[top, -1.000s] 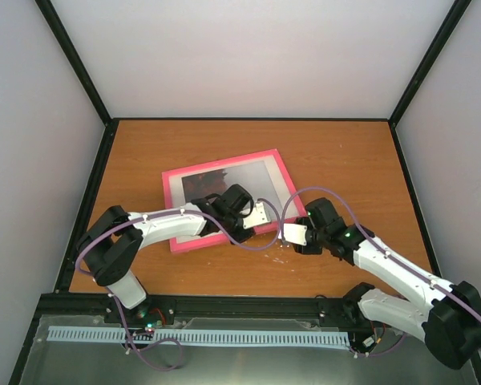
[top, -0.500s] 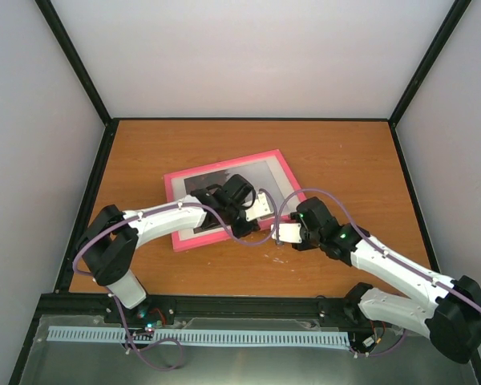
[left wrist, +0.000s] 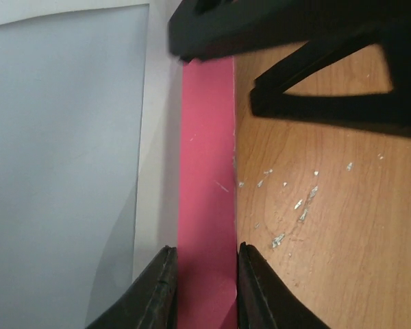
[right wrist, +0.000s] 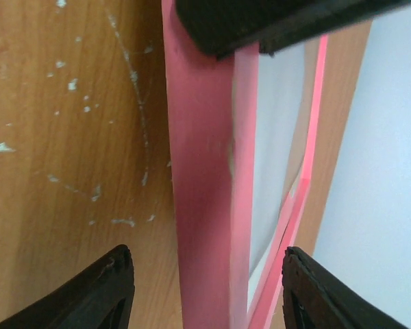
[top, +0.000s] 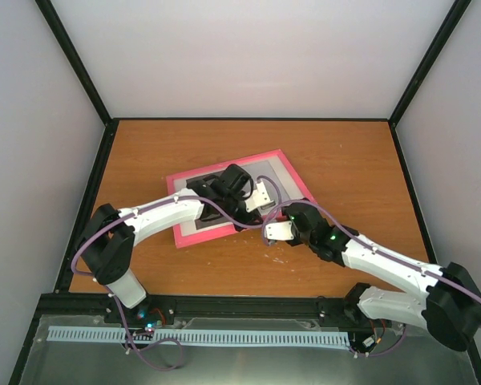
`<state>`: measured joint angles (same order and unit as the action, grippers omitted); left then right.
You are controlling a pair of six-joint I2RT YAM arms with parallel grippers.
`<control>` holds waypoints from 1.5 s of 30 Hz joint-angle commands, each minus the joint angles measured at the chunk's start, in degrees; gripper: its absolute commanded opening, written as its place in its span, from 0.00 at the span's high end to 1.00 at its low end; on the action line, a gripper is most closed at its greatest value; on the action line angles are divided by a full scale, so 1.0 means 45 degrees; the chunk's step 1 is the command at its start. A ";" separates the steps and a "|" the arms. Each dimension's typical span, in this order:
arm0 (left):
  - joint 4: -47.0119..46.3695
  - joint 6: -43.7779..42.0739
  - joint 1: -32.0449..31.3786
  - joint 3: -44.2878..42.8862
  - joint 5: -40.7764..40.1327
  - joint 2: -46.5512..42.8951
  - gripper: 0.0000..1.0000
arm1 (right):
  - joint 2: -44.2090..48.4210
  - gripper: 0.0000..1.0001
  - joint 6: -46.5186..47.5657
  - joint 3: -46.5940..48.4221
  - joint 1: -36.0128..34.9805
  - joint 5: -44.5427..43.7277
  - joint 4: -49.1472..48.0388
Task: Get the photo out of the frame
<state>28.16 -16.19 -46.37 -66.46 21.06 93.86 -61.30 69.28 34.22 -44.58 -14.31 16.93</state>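
Observation:
The frame (top: 297,178), thin bright pink border, lies turned at an angle on the wooden table (top: 353,160). Inside it, the photo (top: 269,172) shows its pale grey half; my left arm covers most of the rest. My left gripper (top: 260,200) is shut on the frame's near-right edge. In the left wrist view its gripper (left wrist: 205,288) has both fingers pressed on the pink border (left wrist: 205,171), with the grey photo (left wrist: 55,171) beside it. My right gripper (top: 274,233) stands open astride the same edge. In the right wrist view the pink rail (right wrist: 198,171) runs between its gripper's (right wrist: 209,288) wide jaws, touching neither.
Pale scratch marks (left wrist: 294,205) fleck the wood beside the frame. Grey walls with black corner posts (top: 425,64) enclose the table on three sides. A black rail (top: 224,303) runs along the near edge by both arm bases.
The frame has swung a little counterclockwise in my left gripper's hold. My right gripper has moved left up to the frame's near edge and spread its jaws wider.

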 commanded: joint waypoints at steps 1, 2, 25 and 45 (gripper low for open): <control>-0.0370 0.0059 -0.0028 -0.1314 0.1259 -0.0550 0.99 | -0.0727 0.42 0.0825 -0.0456 -0.0403 -0.1189 -0.2534; -0.0329 0.0088 -0.0028 -0.1383 0.1319 -0.0574 0.99 | -0.0876 0.42 0.0952 -0.0487 -0.0443 -0.1212 -0.2739; 0.0212 0.0399 0.0011 -0.2009 0.1698 -0.0594 0.99 | -0.2082 0.72 0.2432 -0.1213 -0.1041 -0.2182 -0.5282; -0.2113 0.4568 0.0858 0.0512 -1.0722 -0.8598 0.15 | -0.0324 0.97 -0.1127 0.3346 -0.1033 -0.1426 0.2396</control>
<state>23.83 0.45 -43.07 -67.44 -11.25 61.98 -64.77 68.88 43.00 -49.17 -20.62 16.49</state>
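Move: The left hand still grips the frame's near edge. The stretch of that edge the right hand will pinch is just ahead of its open fingers, roughly 2 cm ahead and 3 cm left at about its height; from the left hand it is some 4 cm ahead and 4 cm right. The photo's middle is about 5 cm ahead and 17 cm left of the right hand, a few centimetres below. Right pinches the frame's edge, lifts it about 5 cm; left opens, lets go, swings up and left 25 cm. ##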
